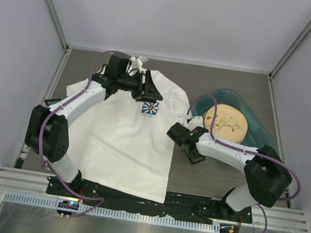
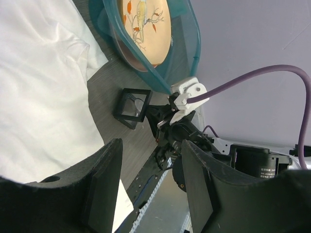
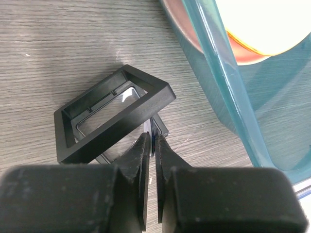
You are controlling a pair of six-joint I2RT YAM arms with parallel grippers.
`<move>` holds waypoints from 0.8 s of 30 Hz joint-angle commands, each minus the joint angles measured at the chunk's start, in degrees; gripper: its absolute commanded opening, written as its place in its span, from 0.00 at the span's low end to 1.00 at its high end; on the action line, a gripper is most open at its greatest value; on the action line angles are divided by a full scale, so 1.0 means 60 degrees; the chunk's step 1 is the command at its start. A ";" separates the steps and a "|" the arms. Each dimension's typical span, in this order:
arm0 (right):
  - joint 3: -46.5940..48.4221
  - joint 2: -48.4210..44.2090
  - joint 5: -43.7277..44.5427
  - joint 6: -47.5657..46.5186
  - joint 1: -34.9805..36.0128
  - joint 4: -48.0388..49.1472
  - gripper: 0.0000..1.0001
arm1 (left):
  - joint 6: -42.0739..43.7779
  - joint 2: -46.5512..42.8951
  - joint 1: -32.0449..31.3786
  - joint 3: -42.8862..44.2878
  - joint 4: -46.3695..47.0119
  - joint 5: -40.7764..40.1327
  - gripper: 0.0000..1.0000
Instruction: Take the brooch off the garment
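Observation:
The white T-shirt (image 1: 119, 140) lies flat, its blue-and-white flower print (image 1: 150, 108) on the chest. My right gripper (image 3: 152, 141) is off the shirt's right edge, shut on a thin dark disc seen edge-on, the brooch (image 3: 152, 134), right over the near rim of a small black square box (image 3: 114, 119). In the top view the right gripper (image 1: 190, 150) covers the brooch and part of the box. My left gripper (image 1: 148, 87) is open and empty above the shirt's collar area; in its own view the left gripper (image 2: 151, 148) looks across at the box (image 2: 132, 108).
A teal basin (image 1: 257, 128) holding a plate with a bird picture (image 1: 225, 123) stands at the right, close beside the box; its wall (image 3: 228, 82) fills the right of the right wrist view. Enclosure walls surround the table.

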 commanded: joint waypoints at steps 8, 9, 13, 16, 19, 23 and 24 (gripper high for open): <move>-0.0018 -0.0480 -0.0435 -0.0321 0.0016 0.0559 0.25 | -0.0047 -0.0015 -0.0050 0.0035 0.0424 0.0277 0.55; -0.0018 -0.0525 -0.0479 -0.0350 0.0016 0.0574 0.27 | -0.0047 -0.0015 -0.0064 0.0035 0.0424 0.0263 0.55; -0.0018 -0.0744 -0.0728 -0.0453 0.0074 0.0647 0.33 | -0.0047 -0.0015 -0.0050 0.0035 0.0424 0.0277 0.55; -0.0048 -0.0993 -0.0932 -0.0526 0.0089 0.0763 0.36 | -0.0033 -0.0029 -0.0050 0.0035 0.0424 0.0263 0.55; -0.0135 -0.1271 -0.1182 -0.0629 0.0119 0.0997 0.38 | -0.0033 -0.0015 -0.0050 0.0035 0.0409 0.0263 0.55; -0.0180 -0.1550 -0.1606 -0.0673 0.0133 0.1204 0.41 | -0.0033 0.0044 -0.0050 0.0049 0.0424 0.0364 0.56; -0.0165 -0.1652 -0.1680 -0.0673 0.0148 0.1218 0.41 | -0.0033 0.0058 -0.0035 0.0064 0.0409 0.0394 0.56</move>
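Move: My right hand still has the brooch between its fingertips, over the open black box: the box's tray is centred about 2 cm to the left, 1 cm ahead and 3 cm below. The middle of the teal bin is roughly 11 cm ahead and 12 cm to the right, near hand height; the shirt's flower print is some 20 cm left and 12 cm ahead. From my left hand the tray lies about 16 cm back, 17 cm right and 20 cm below. I let the brooch go into the black box, spreading my right fingers steadily from almost shut to somewhat under half open. As they part I ease the hand about 3 cm left, sinking barely at first, then rising about 1.5 cm clear of the tray, while the wrist rolls some 10 degrees, left side up. ##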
